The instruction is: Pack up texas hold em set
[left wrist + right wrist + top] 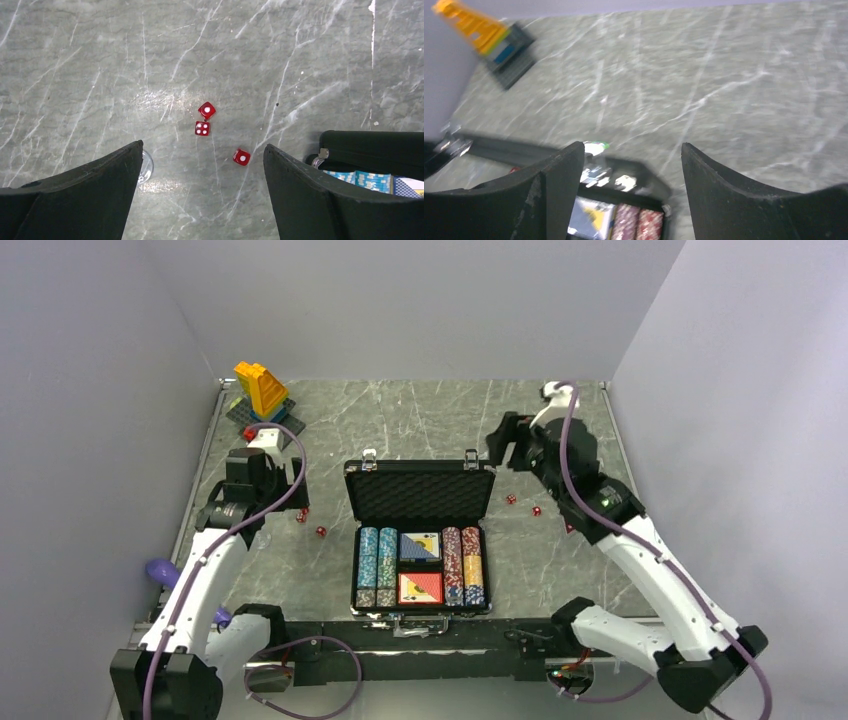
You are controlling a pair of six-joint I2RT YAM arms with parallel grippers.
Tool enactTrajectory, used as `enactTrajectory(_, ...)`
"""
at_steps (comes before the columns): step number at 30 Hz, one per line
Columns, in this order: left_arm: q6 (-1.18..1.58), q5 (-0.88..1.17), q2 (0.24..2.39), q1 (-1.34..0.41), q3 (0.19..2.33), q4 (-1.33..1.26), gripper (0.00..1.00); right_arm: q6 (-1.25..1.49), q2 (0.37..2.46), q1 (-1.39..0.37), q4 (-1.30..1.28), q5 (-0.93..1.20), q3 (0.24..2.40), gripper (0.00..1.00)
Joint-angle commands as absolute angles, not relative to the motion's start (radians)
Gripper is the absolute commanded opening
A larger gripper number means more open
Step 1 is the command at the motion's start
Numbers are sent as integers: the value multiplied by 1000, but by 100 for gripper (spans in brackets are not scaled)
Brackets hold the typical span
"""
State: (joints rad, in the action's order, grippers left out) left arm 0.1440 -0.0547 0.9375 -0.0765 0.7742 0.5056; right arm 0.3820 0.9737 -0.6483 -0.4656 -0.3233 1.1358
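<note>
The black case [362, 536] of the texas hold em set lies open mid-table, its foam-lined lid [420, 493] upright. Inside are chip rows [377, 565] and two card decks [420, 546]. Red dice [321, 532] lie left of the case, and others [536, 510] lie to its right. My left gripper [202, 150] hangs open above three dice [202, 128], nothing between its fingers. The case corner [375, 145] shows at the right of that view. My right gripper [633, 150] is open above the case's right back corner [624, 185], and the view is blurred.
A yellow-blue brick tower [262, 392] on a dark baseplate stands at the back left corner. A small clear round piece [146, 165] lies by my left gripper's left finger. A purple object [162, 572] sits off the table's left edge. Grey walls enclose three sides.
</note>
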Motion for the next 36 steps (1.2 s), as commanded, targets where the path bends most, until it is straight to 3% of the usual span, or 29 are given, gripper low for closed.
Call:
enactTrajectory(1,152,-53,941,-68,812,510,93,318,1005,-365,-414,-49,1128,74)
enactTrajectory(7,149,-43,953,-67,817,524,92,349,1012,-20,-389,148,992,70)
enactTrajectory(10,144,-25,928,-67,817,514,92,329,1047,71,-401,119,919,68)
enactTrajectory(16,132,-10,889,-68,815,500,93,274,1179,78,-432,71,843,60)
enactTrajectory(24,130,11,840,-68,813,493,93,193,1395,71,-477,75,894,53)
enactTrajectory(36,124,15,814,-67,813,492,94,136,1530,-41,-496,-22,917,51)
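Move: The red die that the right hand goes for lies about 15 cm to its right, some 3 cm ahead and 31 cm below. A second die sits about 6 cm left of that die and 3 cm farther out; the ALL IN marker is 8 cm right of it and 3 cm nearer. The open case's tray is roughly 10 cm back and 10 cm left of the right hand. From the left hand, the same die lies about 50 cm right, 3 cm ahead, 15 cm lower. The right hand swings right 15 cm, then drops 30 cm to the red die, tipping steeply down, fingers narrowing. ##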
